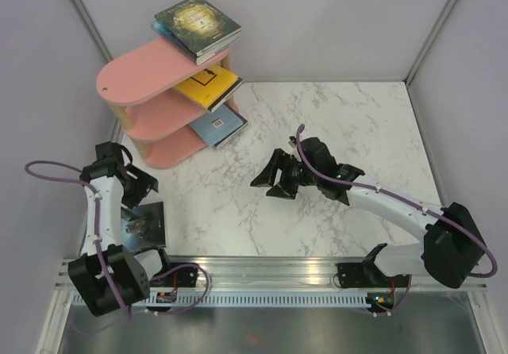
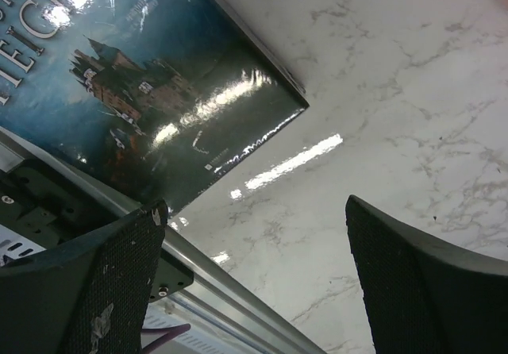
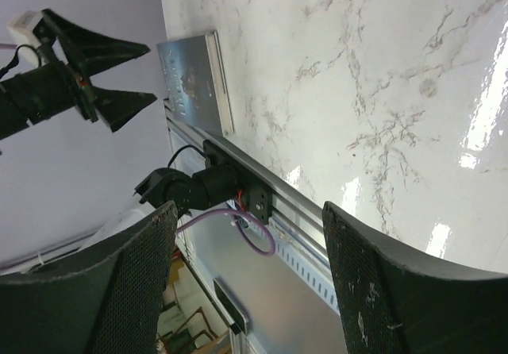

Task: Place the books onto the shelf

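The pink shelf [image 1: 139, 72] stands at the back left. A dark book with gold art [image 1: 197, 23] lies on its top board, a yellow book [image 1: 208, 86] on the middle board and a light blue book [image 1: 220, 125] on the lowest. Another dark book [image 1: 144, 224] with castle art [image 2: 143, 76] lies flat on the table by the near left edge. My left gripper [image 1: 136, 189] [image 2: 254, 282] hovers above that book's far edge, open and empty. My right gripper [image 1: 268, 184] [image 3: 250, 275] hangs open and empty over the middle of the table.
A metal rail [image 1: 262, 265] [image 2: 230, 290] [image 3: 274, 183] runs along the near table edge, right beside the lying book. Lilac walls close in the left, back and right sides. In the right wrist view the left gripper [image 3: 99, 72] shows above the book [image 3: 194, 80].
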You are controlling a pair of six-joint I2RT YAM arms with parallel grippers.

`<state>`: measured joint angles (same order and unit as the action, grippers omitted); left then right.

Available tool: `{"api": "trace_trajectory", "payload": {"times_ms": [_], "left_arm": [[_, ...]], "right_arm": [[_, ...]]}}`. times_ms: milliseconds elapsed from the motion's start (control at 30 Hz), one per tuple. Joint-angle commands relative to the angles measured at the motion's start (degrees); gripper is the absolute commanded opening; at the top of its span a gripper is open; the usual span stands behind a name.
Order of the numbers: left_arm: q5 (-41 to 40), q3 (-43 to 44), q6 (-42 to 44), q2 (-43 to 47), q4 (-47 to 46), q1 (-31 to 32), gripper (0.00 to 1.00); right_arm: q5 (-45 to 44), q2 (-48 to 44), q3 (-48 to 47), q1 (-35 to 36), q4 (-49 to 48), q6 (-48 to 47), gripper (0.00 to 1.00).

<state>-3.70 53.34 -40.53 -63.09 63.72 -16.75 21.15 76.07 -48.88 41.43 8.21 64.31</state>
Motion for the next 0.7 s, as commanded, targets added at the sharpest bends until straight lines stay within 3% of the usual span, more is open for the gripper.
{"api": "trace_trajectory", "payload": {"times_ms": [0,200,333,667], "left_arm": [[2.65,-2.19,4.59,-1.51,-5.19,-5.39,0.94],[0.81,-2.98,2.56,-4.05,-9.83,-14.61,0.95],[0.28,-0.96,3.71,-11.60,-12.82,-21.54,0.94],[-14.64,3.61,13.11,-16.98,-23.54,-22.71,0.94]], "right_arm": [[2.75,-2.77,-0.95,0.32,3.48,-3.32,0.77],[5.48,0.04,-3.85,0.41,7.52,-5.95,0.78],[6.80,1.27,-4.82,0.58,9.02,-7.36,0.78],[9.70,3.82,-4.47,0.58,9.37,-8.15,0.78]]}}
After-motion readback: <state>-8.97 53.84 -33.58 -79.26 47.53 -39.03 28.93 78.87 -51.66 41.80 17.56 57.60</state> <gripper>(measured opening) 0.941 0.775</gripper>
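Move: The last book, flat on the table, lies about 8 cm left of the left hand, some 5 cm back towards the base and roughly 11 cm below it. The pink shelf stands around 22 cm ahead and 10 cm to that hand's right; the light blue book on its lowest board is about 26 cm ahead and 20 cm right. From the right hand the last book is some 42 cm left, 9 cm back and 16 cm below. Empty and wide open, the left hand sweeps left about 13 cm above the front part of the last book, sinking some 5 cm towards it, mostly before the end, while the wrist turns roughly 20 degrees counter-clockwise with the fingers still pointing mostly down. The right hand, open and empty out over bare table, draws back some 3 cm and sinks a little, turning about 10 degrees counter-clockwise. ##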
